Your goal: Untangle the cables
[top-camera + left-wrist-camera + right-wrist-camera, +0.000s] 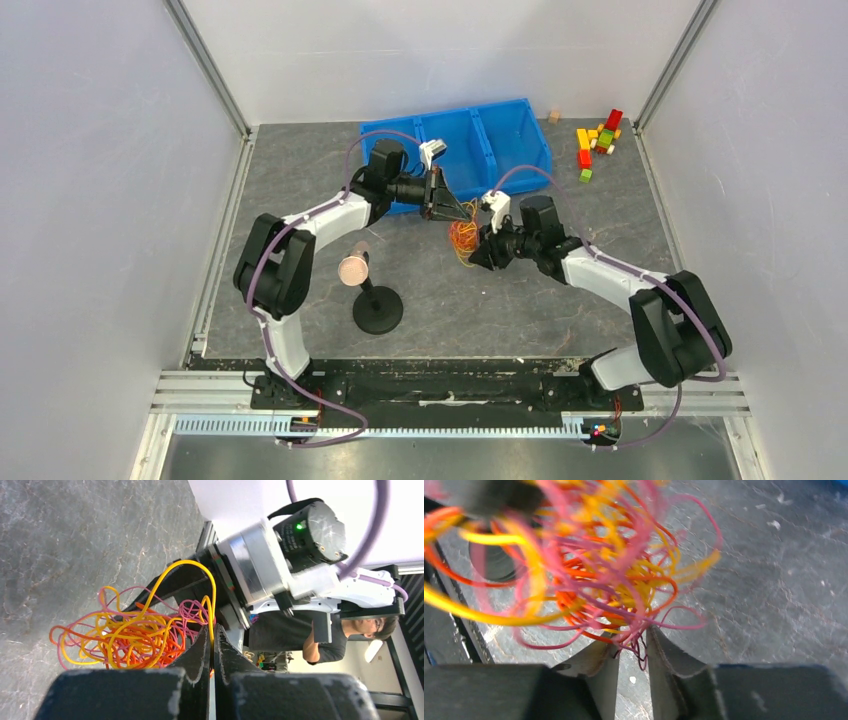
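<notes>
The cables [463,238] form one loopy tangle of orange, yellow, pink and purple strands, held up between my two grippers in mid-table. My left gripper [462,214] comes in from the left, its jaws shut on a yellow cable [212,595] that arches up from the tangle [130,640]. In its wrist view the left gripper [212,630] shows no gap between the fingers. My right gripper [631,637] sits just to the right of the tangle [599,565]. A clear gap shows between its jaws, and thin pink and purple loops hang into that gap.
A blue three-compartment bin [470,108] stands behind the left gripper. Several coloured blocks [598,140] lie at the back right. A black stand with a round base [377,310] stands near the left arm. Pale walls close in the sides.
</notes>
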Robot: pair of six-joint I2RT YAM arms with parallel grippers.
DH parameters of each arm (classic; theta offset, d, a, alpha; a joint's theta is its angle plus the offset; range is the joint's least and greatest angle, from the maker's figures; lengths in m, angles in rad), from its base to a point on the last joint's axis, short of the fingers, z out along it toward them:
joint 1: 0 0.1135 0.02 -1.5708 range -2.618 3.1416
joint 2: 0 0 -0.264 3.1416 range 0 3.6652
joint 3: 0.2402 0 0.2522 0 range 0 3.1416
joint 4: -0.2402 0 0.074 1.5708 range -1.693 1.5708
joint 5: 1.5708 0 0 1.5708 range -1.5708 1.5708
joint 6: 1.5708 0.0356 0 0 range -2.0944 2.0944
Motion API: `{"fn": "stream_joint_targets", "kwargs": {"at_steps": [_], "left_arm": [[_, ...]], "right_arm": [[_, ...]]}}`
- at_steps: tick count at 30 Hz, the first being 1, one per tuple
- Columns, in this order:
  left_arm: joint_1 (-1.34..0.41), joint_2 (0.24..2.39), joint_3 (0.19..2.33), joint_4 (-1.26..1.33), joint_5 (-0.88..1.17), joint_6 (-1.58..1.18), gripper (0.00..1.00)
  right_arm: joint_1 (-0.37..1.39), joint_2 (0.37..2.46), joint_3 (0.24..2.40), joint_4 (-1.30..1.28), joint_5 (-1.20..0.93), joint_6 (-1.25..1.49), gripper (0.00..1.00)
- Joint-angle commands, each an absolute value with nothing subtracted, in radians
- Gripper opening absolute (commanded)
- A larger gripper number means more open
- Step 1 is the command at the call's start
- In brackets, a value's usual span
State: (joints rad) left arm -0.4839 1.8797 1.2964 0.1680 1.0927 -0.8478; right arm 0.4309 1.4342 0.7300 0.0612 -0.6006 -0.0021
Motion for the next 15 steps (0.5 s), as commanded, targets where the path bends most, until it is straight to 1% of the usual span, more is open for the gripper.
{"fn": "stream_joint_targets", "kwargs": {"at_steps": [1,2,3,5,8,12,15], "left_arm": [[-0.472,1.792,1.282,0.305,1.128,-0.974,0.02],[-0.466,1.785,1.278,0.305,1.123,-0.975,0.02],[-0.460,1.778,1.276,0.302,1.119,-0.970,0.02],[-0.444,1.756,1.277,0.269,1.101,-0.941,0.02],[-0.413,1.712,1.307,0.129,1.045,-0.810,0.02],[-0.387,1.664,1.428,-0.248,0.885,-0.517,0.02],[-0.382,1.626,1.483,-0.417,0.723,-0.344,0.02]], "right_arm": [[0.403,1.400,0.684,0.232,-0.494,0.081,0.15],[0.396,1.385,0.671,0.238,-0.493,0.081,0.03],[0.381,1.369,0.658,0.234,-0.495,0.083,0.00],[0.348,1.340,0.637,0.191,-0.518,0.071,0.00],[0.290,1.297,0.600,0.076,-0.523,-0.037,0.00],[0.173,1.258,0.571,-0.119,-0.499,-0.219,0.00],[0.085,1.244,0.578,-0.266,-0.475,-0.355,0.00]]}}
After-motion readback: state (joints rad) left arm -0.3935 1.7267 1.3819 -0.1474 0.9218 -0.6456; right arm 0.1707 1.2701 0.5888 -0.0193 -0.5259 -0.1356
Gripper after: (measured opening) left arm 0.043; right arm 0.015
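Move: The cable tangle hangs just below the left fingers, its middle about 6 cm lower, 1 cm back and 1 cm to the left; they already hold a yellow strand. From the right hand the tangle's middle is some 3 cm left, 2 cm ahead and 4 cm above. The blue bin's middle lies roughly 22 cm ahead of the left hand, 1 cm left and 16 cm below; the pink-topped stand is about 22 cm left of that hand, 10 cm back and 10 cm below. The tangle's lower pink strands, already between the part-open right fingers, are pinched as those fingers shut; the right hand then draws them away to the right, faster towards the end, about 10 cm in all, turning some 15 degrees clockwise. Keeping its grip on the yellow strand, the left hand pulls the other way, rising first and then going left, up and forward, some 7 cm. ##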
